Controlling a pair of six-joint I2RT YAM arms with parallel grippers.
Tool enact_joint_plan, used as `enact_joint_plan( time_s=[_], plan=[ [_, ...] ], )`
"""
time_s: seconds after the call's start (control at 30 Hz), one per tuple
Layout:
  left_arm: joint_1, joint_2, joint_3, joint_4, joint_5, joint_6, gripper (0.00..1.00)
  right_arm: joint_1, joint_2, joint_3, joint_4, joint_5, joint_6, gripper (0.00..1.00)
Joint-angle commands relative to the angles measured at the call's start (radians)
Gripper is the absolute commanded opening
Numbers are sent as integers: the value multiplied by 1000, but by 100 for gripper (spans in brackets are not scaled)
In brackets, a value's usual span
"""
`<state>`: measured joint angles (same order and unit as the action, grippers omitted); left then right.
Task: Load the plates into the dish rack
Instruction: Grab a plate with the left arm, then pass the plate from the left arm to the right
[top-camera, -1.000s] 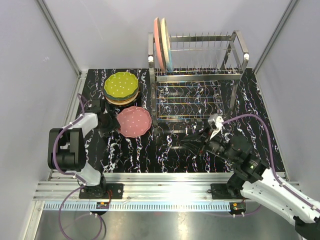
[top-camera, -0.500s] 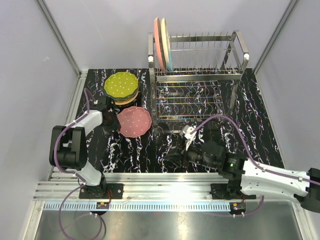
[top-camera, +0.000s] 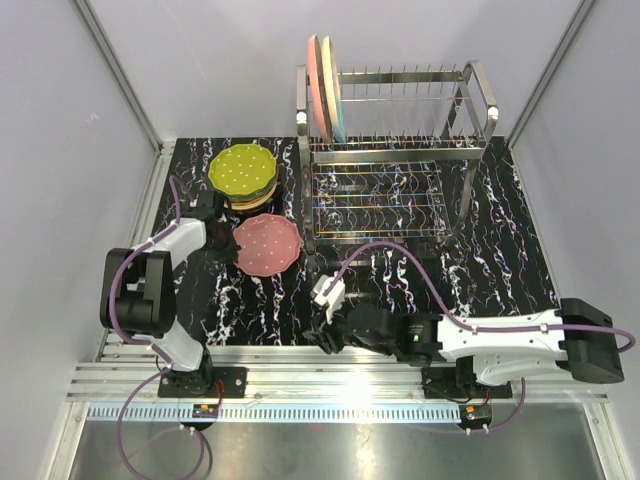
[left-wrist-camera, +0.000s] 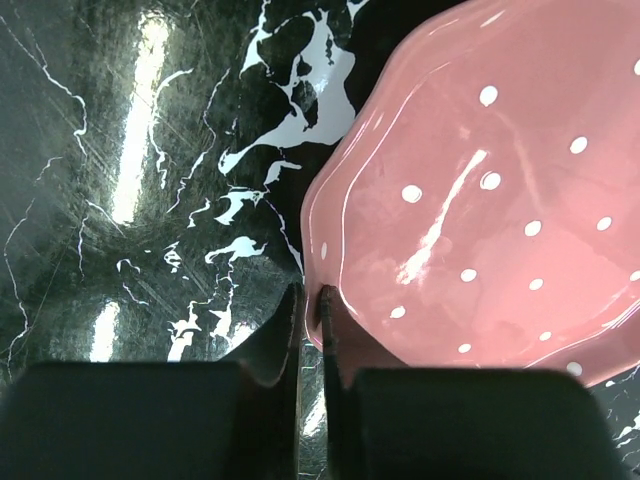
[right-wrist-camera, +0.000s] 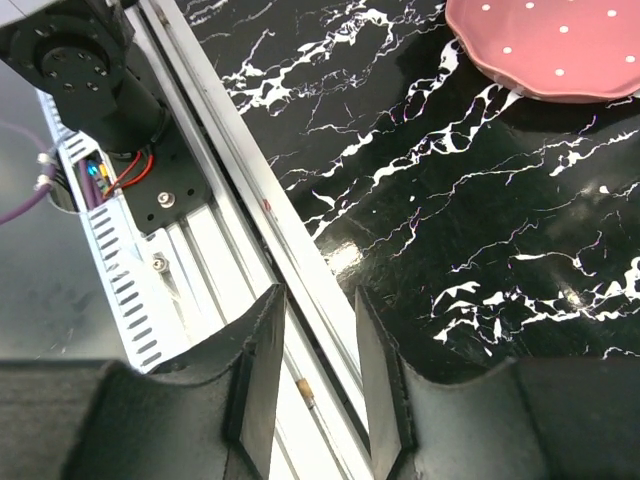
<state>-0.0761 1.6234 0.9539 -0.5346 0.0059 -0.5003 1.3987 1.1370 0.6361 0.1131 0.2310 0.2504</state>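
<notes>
A dotted pink plate (top-camera: 268, 244) (left-wrist-camera: 480, 190) lies flat on the black marble table, just below a stack of plates topped by a dotted green one (top-camera: 243, 170). My left gripper (top-camera: 224, 238) (left-wrist-camera: 310, 305) is shut on the pink plate's left rim, one finger outside and one inside. Three plates, pink, cream and pale blue (top-camera: 323, 88), stand upright at the left end of the dish rack (top-camera: 400, 150). My right gripper (top-camera: 312, 338) (right-wrist-camera: 318, 300) hangs open and empty over the front rail; the pink plate (right-wrist-camera: 550, 45) shows far off in its view.
The right arm stretches leftward low along the table's front edge. The aluminium rail (right-wrist-camera: 250, 230) and the left arm's base (right-wrist-camera: 80, 60) lie under and beside the right gripper. Grey walls close in both sides and the back.
My left gripper has closed onto the pink plate's rim. The right arm has swung from the table's middle right down and left to the front edge.
</notes>
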Motion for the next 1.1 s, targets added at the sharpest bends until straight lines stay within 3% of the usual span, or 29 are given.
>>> enact_joint_plan(
  time_s=[0.0,0.2,0.53,0.87,1.07],
  plan=[
    [2,1,23,-27,-26,14,0,32,44,59,66,86,-14,42],
    [2,-63,17,-42,-56,12,0,57,116,108,47,146,-10,52],
    [1,-310,-43,-11,-87,8,0,92,294,255,-9,235,-108,61],
    [-5,-385,-56,12,-11,9,0,89,634,499,-8,461,-497,95],
    [-5,-413,-56,16,29,13,0,19,831,651,16,449,-612,96]
  ],
)
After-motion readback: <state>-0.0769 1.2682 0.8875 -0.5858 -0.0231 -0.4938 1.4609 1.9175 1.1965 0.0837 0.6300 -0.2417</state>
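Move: The left hand, low at the table, already pinches the left rim of the pink plate, whose middle lies about 8 cm to its right and 2 cm ahead. The green plate stack stands some 19 cm ahead and 2 cm right of that hand; the rack's near left foot is level with it, about 19 cm right. From the right hand the pink plate is roughly 23 cm ahead, 12 cm left and 13 cm below. Left lifts the still-pinched pink plate about 8 cm; right, opening wide, swings left, forward and down towards it. ##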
